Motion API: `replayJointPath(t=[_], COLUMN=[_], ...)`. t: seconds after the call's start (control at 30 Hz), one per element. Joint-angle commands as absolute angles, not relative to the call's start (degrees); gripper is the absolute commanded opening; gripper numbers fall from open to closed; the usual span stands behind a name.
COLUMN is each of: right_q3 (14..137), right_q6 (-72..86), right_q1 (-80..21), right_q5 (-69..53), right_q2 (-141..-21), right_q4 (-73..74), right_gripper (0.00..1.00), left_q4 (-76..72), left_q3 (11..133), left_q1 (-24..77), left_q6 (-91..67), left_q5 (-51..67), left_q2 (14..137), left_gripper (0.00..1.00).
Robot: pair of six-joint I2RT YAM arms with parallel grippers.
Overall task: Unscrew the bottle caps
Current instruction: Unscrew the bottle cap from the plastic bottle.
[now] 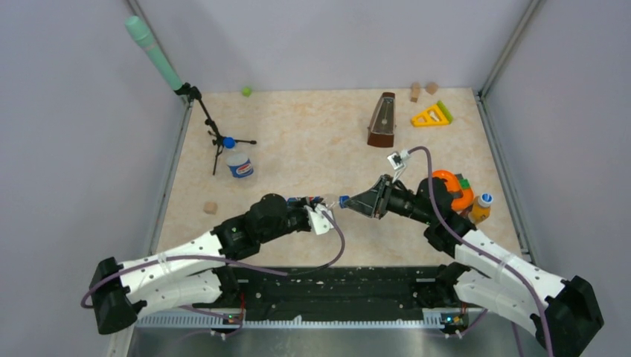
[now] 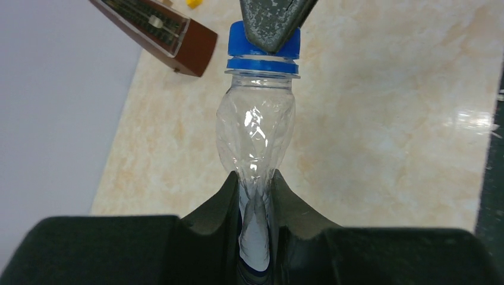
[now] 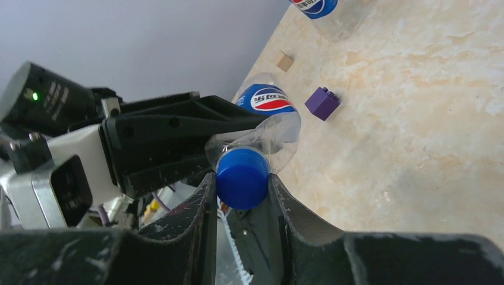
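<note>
A crumpled clear bottle with a Pepsi label hangs level above the table between my two grippers. My left gripper is shut on its squashed body; from above it sits at the centre. The bottle's dark blue cap is clamped between the fingers of my right gripper, which comes in from the right. The same cap still sits on the bottle neck. A second Pepsi bottle stands at the left. An orange bottle with a pale cap stands at the right.
A brown metronome and a yellow wedge stand at the back right. A microphone stand rises at the back left, with a small blue round piece by it. A purple cube and a wooden block lie on the table.
</note>
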State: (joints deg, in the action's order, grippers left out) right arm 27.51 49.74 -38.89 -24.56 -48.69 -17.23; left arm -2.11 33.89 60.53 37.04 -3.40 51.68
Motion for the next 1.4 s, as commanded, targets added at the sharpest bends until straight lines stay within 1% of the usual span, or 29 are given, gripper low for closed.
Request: replayJointPath(t=[0.0,0.27,0.63,0.8,0.87,0.9,0.93,0.97,1.07,1.13,1.2,1.27,1.37], right_q3=[29.5,30.9,29.8,29.9,29.4,29.2,29.2,29.2,29.6,29.5,29.2,28.8,28.7], right_q6=[40.8,33.1,28.8,26.0,25.9,26.2,26.9,27.9,33.1,37.0,41.2,43.8,46.9], right_q1=[-39.3,-39.3,-39.3,-39.4,-39.4,-39.4,-39.4,-39.4,-39.4,-39.4,-39.4,-39.4,-39.4], right_q5=[-28.2,-30.7,-33.2,-30.5,-29.5,-29.5,-29.3,-28.8,-25.2,-24.4,-24.5,-24.5,-24.4], right_q2=[-48.4,-47.2,-44.7,-43.3,-42.4,-42.1,-41.9,-41.8,-42.0,-42.6,-42.9,-42.9,-42.3], right_q4=[-13.3,-7.3,-5.4,-2.3,-2.6,-3.0,-3.1,-3.1,-4.1,-7.2,-10.8,-13.6,-15.6], right_gripper=[0.00,0.00,0.00,0.00,0.00,0.05,0.17,0.27,0.57,0.65,0.68,0.70,0.70], left_q4=[4.9,13.3,16.0,18.6,18.1,17.3,16.2,14.4,7.4,2.2,0.5,0.5,0.5], left_q3=[40.6,46.9,50.6,52.1,51.7,51.2,50.1,48.7,43.7,40.1,37.4,36.4,35.7], left_q1=[57.9,53.3,49.5,48.3,48.3,48.3,48.3,48.3,49.1,49.3,50.1,50.7,52.6], left_q6=[30.5,24.4,18.2,17.0,16.7,17.0,18.0,19.6,20.2,22.2,24.3,26.5,29.5], left_q5=[10.9,21.1,35.6,39.9,39.9,39.9,39.8,39.2,29.4,26.1,23.3,20.8,11.3], left_q2=[50.2,52.6,56.8,58.4,58.2,58.0,57.4,56.8,54.1,52.5,51.2,50.3,50.0], left_gripper=[0.00,0.00,0.00,0.00,0.00,0.00,0.00,0.00,0.00,0.00,0.00,0.00,0.00])
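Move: The bottle's blue cap, already pinched by the right hand, lies about 1 cm left of that hand point and level with it. From the left hand, which grips the bottle by its shoulder, the cap is some 7 cm right, 3 cm higher and 1 cm back. The purple block is about 16 cm left and 3 cm ahead of the left hand, the standing bottle 24 cm left and 16 cm ahead, both lower; the metronome is 27 cm ahead and 12 cm right of the right hand, also lower. Both hands draw back together, the left about 5.5 cm and the right about 4 cm, while the left keeps its grip and rolls the bottle top-forward nearly 40 degrees, the right rolling its pinched fingers the other way by some 20 degrees, to unscrew the cap. Then the right fingers open wide and let go of the cap, and both hands come back forward about 2 cm, turning partly back, with the right staying close around the cap. ##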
